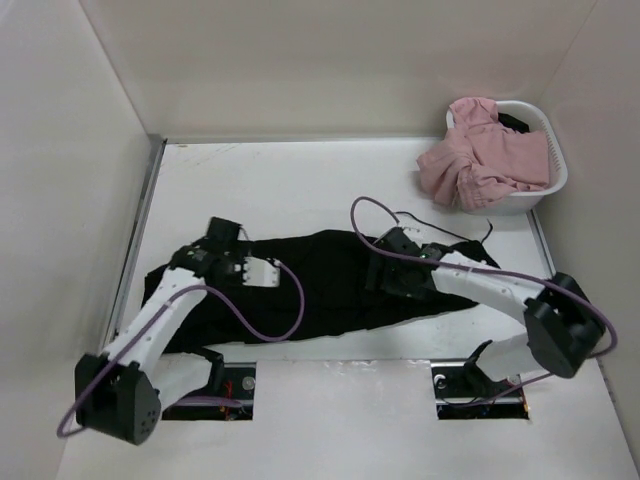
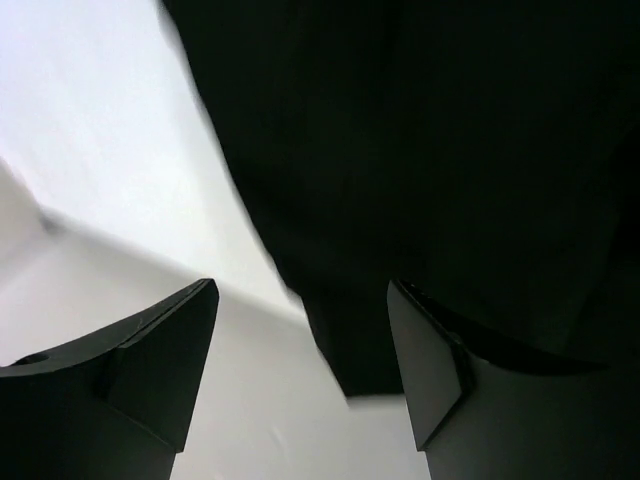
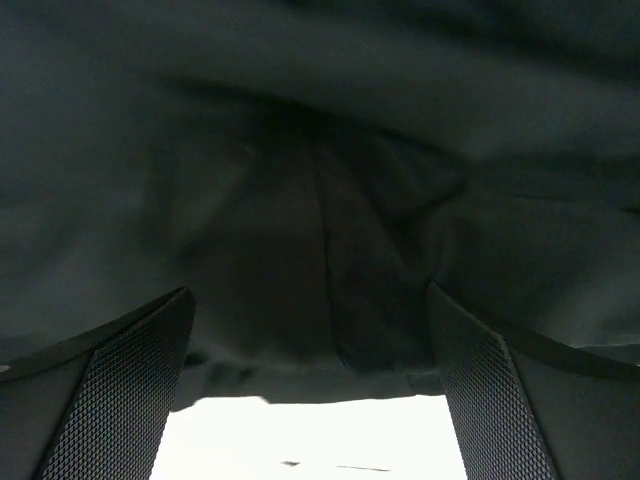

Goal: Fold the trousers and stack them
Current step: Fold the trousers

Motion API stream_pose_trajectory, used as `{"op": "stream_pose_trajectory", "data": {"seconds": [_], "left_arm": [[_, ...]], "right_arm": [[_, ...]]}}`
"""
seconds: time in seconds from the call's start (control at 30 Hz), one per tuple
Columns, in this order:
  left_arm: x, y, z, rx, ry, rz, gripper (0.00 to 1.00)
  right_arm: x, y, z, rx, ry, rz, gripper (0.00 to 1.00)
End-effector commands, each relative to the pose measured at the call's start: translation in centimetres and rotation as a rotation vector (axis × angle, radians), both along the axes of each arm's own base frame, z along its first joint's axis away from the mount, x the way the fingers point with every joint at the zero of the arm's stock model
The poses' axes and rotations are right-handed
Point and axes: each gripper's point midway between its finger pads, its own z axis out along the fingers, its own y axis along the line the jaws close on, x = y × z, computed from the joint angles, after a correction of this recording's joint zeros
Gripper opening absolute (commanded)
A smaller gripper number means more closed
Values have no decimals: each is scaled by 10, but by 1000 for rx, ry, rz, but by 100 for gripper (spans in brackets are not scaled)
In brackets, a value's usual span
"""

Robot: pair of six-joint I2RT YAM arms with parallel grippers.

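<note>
The black trousers (image 1: 330, 285) lie spread flat across the white table, between both arms. Their thin drawstring (image 1: 440, 228) trails off at the right end. My left gripper (image 1: 222, 235) hovers at the far left edge of the fabric, jaws open and empty. In the left wrist view a trousers corner (image 2: 400, 180) lies between the open fingers (image 2: 430, 370). My right gripper (image 1: 382, 278) is over the right part of the trousers, open. In the right wrist view the black fabric edge (image 3: 320, 260) spans between the open meshed fingers (image 3: 490, 390).
A white laundry basket (image 1: 555, 175) stands at the back right with pink clothing (image 1: 480, 155) hanging over its rim. Grey walls enclose the table on the left, back and right. Purple cables loop off both arms.
</note>
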Motion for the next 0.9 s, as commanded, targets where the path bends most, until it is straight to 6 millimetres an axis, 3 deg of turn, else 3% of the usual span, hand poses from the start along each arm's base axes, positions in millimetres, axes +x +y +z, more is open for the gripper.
{"op": "stream_pose_trajectory", "data": {"seconds": [0.0,0.1,0.2,0.27,0.37,0.47,0.57,0.67,0.77,0.87], "left_arm": [[-16,-59,-43,-79,134,-123,67],[-42,-79,-95,-4,284,-199,65],[-23,-76,-128,36,288,-158,64],[16,-66,-136,20,224,-69,64],[87,-50,-132,-21,107,60,62],[152,-41,-113,-70,-31,116,61],[193,-38,-90,-93,-127,108,62],[189,-35,-74,-88,-128,91,62],[150,-28,-62,-89,-74,97,64],[119,-10,-41,-110,-63,143,66]], "right_arm": [[9,9,-15,40,14,-96,100],[24,19,-32,39,67,-124,100],[42,33,-39,37,92,-119,100],[60,35,-40,29,87,-140,100],[97,29,-38,28,69,-192,100],[135,17,-31,10,32,-212,100],[168,4,-21,-27,-17,-218,100],[180,10,-7,1,-44,-163,100],[174,9,23,29,-116,-124,100],[155,-2,56,58,-182,-133,100]]}}
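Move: The black trousers lie folded lengthwise across the table below both hands; their middle is about 8 cm ahead and 21 cm to the right of the left hand and 11 cm below it, and from the right hand about 11 cm ahead, 12 cm to the left and 4 cm down. Roughly 30 cm ahead of the right hand and 15 cm to its right lies the loose drawstring, with the white basket some 42 cm ahead and 33 cm to the right. Both open hands, set along the near side of the trousers, first sink onto the cloth, the left swinging about 8 cm to its right and coming down some 11 cm while its fingertips swing back towards the base by up to roughly 20 degrees, the right dropping about 4 cm. Then they sweep forward together, the left by some 20 cm and the right by about 17, dragging the trousers away from the near table edge without closing their fingers, before easing up and starting to draw back, the left by 3 or 4 cm. ##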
